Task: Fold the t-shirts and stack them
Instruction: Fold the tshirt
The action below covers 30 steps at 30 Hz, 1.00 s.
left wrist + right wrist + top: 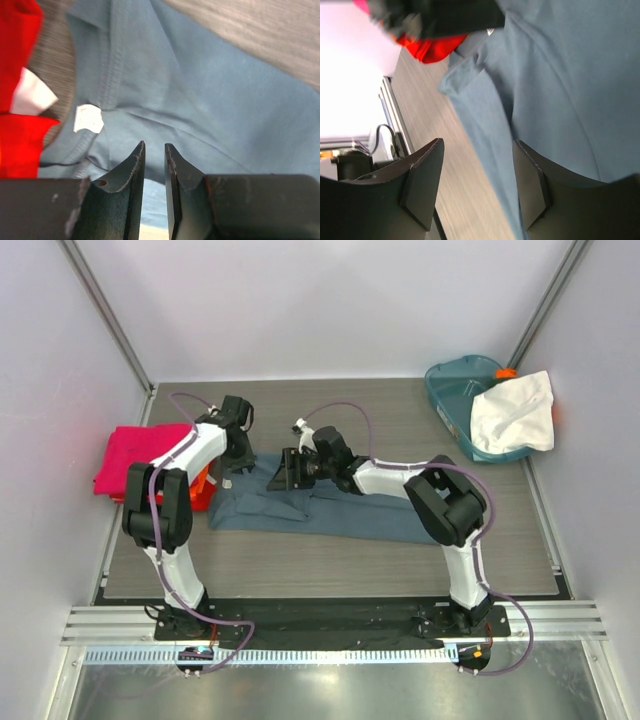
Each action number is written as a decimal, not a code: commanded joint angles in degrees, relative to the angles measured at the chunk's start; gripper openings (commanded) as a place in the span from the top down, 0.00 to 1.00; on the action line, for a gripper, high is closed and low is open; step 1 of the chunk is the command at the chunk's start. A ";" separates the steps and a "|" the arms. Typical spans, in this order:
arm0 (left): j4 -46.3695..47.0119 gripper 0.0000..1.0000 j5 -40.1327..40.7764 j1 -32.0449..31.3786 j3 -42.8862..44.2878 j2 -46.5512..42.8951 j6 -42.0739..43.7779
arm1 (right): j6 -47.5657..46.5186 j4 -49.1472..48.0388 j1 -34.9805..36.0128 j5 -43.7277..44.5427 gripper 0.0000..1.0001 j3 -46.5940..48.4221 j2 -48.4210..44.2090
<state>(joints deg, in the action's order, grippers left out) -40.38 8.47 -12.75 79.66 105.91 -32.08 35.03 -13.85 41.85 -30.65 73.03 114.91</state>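
A slate blue-grey t-shirt [330, 512] [200, 90] [560, 90] lies spread across the middle of the table. Its collar and white label [89, 118] point left. My left gripper [235, 445] [154, 145] hovers over the collar end, its jaws a narrow gap apart with nothing between them. My right gripper [284, 472] [478, 141] stands open just above the shirt's edge, also holding nothing. A magenta pink t-shirt [130, 455] and an orange-red one [204, 490] [15, 75] [432, 47] lie at the left. A white t-shirt [512, 412] hangs over the tub.
A teal plastic tub [458, 380] stands at the back right corner. White walls close in the table on three sides. A metal rail [330, 625] runs along the near edge by the arm bases.
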 commanded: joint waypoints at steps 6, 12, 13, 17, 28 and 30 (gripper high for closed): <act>-3.21 0.77 -4.52 -0.69 4.36 5.79 0.52 | 6.63 -13.13 0.52 -3.19 0.37 7.47 9.71; -4.97 0.77 -2.76 -0.69 5.42 9.67 0.96 | 11.10 -19.27 1.83 -4.67 0.38 5.73 13.23; -5.06 0.78 -2.50 -0.61 5.42 10.02 0.96 | 11.81 -20.51 2.18 -5.11 0.38 5.02 13.14; -5.50 0.78 -1.44 -0.61 5.68 10.81 1.14 | 14.98 -25.52 4.20 -6.26 0.39 0.28 11.22; -6.03 0.77 -0.38 -0.60 6.74 11.43 1.49 | 17.89 -34.40 12.29 -5.91 0.40 -16.25 0.33; -5.94 0.77 -0.12 -0.52 6.65 10.73 1.66 | 18.06 -35.71 12.65 -5.82 0.40 -18.96 -1.61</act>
<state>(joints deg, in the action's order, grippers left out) -45.36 6.26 -13.43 85.27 116.42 -31.57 52.75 -43.27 53.39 -36.10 56.42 119.22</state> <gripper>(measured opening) 0.228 0.601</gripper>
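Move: The left gripper hangs some 5 cm above the collar end of the t-shirt, its pressing spot almost straight below, about 1 cm back and 1 cm right. The white tag lies about 4 cm left and 3 cm back of that gripper, the red pile some 19 cm left and 2 cm ahead. From the right gripper, the loose fold is about 4 cm back and 1 cm left; the shirt's near edge is 10 cm back and 2 cm left, both some 9 cm lower. Set the nearly closed left fingertips straight down about 5 cm onto the shirt beside the tag, tipping them some 10 degrees back towards the base, and hold them there. With the right gripper kept open, dip forward-left and down onto the loose fold, then sweep it low back towards the base, about 14 cm, over the near edge, turning slightly counter-clockwise. ##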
